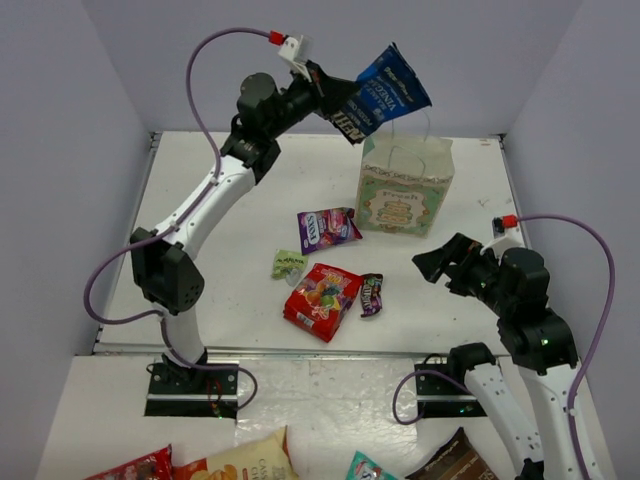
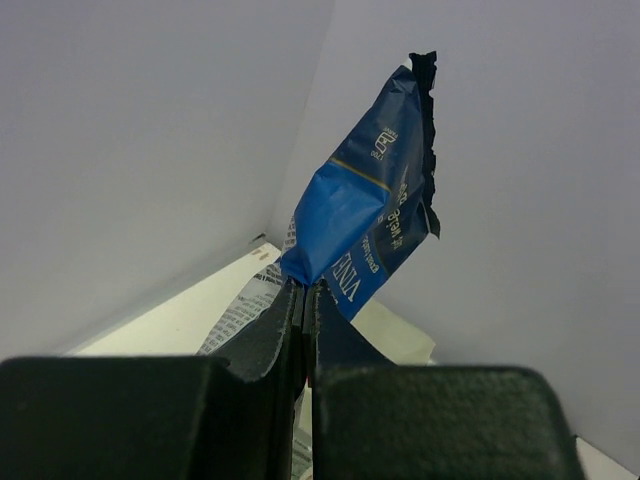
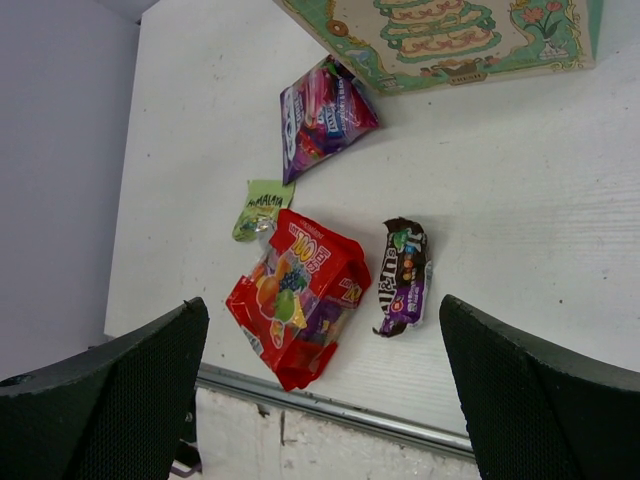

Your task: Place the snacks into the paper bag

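My left gripper [image 1: 335, 100] is shut on the left side of the blue chip bag [image 1: 385, 90] and holds it high in the air, just up and left of the paper bag's [image 1: 405, 190] open top. In the left wrist view the jaws [image 2: 305, 290] pinch the blue chip bag [image 2: 365, 215]. On the table lie the purple candy pack [image 1: 328, 228], tiny green packet [image 1: 289, 264], red candy bag [image 1: 322, 300] and dark brown packet [image 1: 371, 294]. My right gripper [image 1: 432, 262] is open and empty, right of them. The silver foil packet is out of view.
The right wrist view shows the paper bag [image 3: 450, 30], purple pack [image 3: 320, 115], green packet [image 3: 258, 208], red bag [image 3: 295, 300] and brown packet [image 3: 403, 275]. A yellow-orange chip bag [image 1: 240, 462], teal packet [image 1: 368, 468] and dark pouch [image 1: 450, 462] lie on the near ledge.
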Controlling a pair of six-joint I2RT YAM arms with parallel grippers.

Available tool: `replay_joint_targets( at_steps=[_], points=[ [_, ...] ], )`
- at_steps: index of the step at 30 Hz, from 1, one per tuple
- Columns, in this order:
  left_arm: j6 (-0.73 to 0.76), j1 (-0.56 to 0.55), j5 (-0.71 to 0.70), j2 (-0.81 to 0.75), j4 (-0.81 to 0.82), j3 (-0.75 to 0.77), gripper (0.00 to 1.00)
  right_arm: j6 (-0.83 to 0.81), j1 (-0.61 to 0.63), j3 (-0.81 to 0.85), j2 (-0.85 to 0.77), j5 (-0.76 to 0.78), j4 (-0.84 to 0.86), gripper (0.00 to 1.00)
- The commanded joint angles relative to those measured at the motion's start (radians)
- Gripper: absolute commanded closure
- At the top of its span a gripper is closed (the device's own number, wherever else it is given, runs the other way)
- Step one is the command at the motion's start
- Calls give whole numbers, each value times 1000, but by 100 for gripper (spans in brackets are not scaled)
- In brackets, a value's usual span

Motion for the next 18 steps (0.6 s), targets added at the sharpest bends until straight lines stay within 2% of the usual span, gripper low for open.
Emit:
replay_joint_targets(
  at_steps=[1,10,18],
  points=[
    [-57,-20,3,37,156,70,100,-16,-3,4,-5,4,-10,3],
    [-154,-61,5,107,333,75,100,-14,-3,-7,-5,-4,-1,3],
    [-200,-83,-6,164,405,61,100,-17,-3,-10,-13,1,-9,3]
  ],
)
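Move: My left hand holds the blue packet high up. The paper bag's middle lies about 15 cm to its right, some 7 cm farther out and about 36 cm below. The purple snack pack is almost straight under this hand, about 3 cm to the left and 44 cm down; the green pouch lies 10 cm back and 12 cm left, equally low. From my idle right hand the bag is about 33 cm ahead, 2 cm left and 16 cm lower. Keeping the blue packet pinched by its end in shut fingers, I carry it with my left hand to the right, about 5 cm, towards and over the paper bag, staying high and slowing as I go. Meanwhile the wrist rolls some 10 degrees, its left side dipping, and swings slightly clockwise. ##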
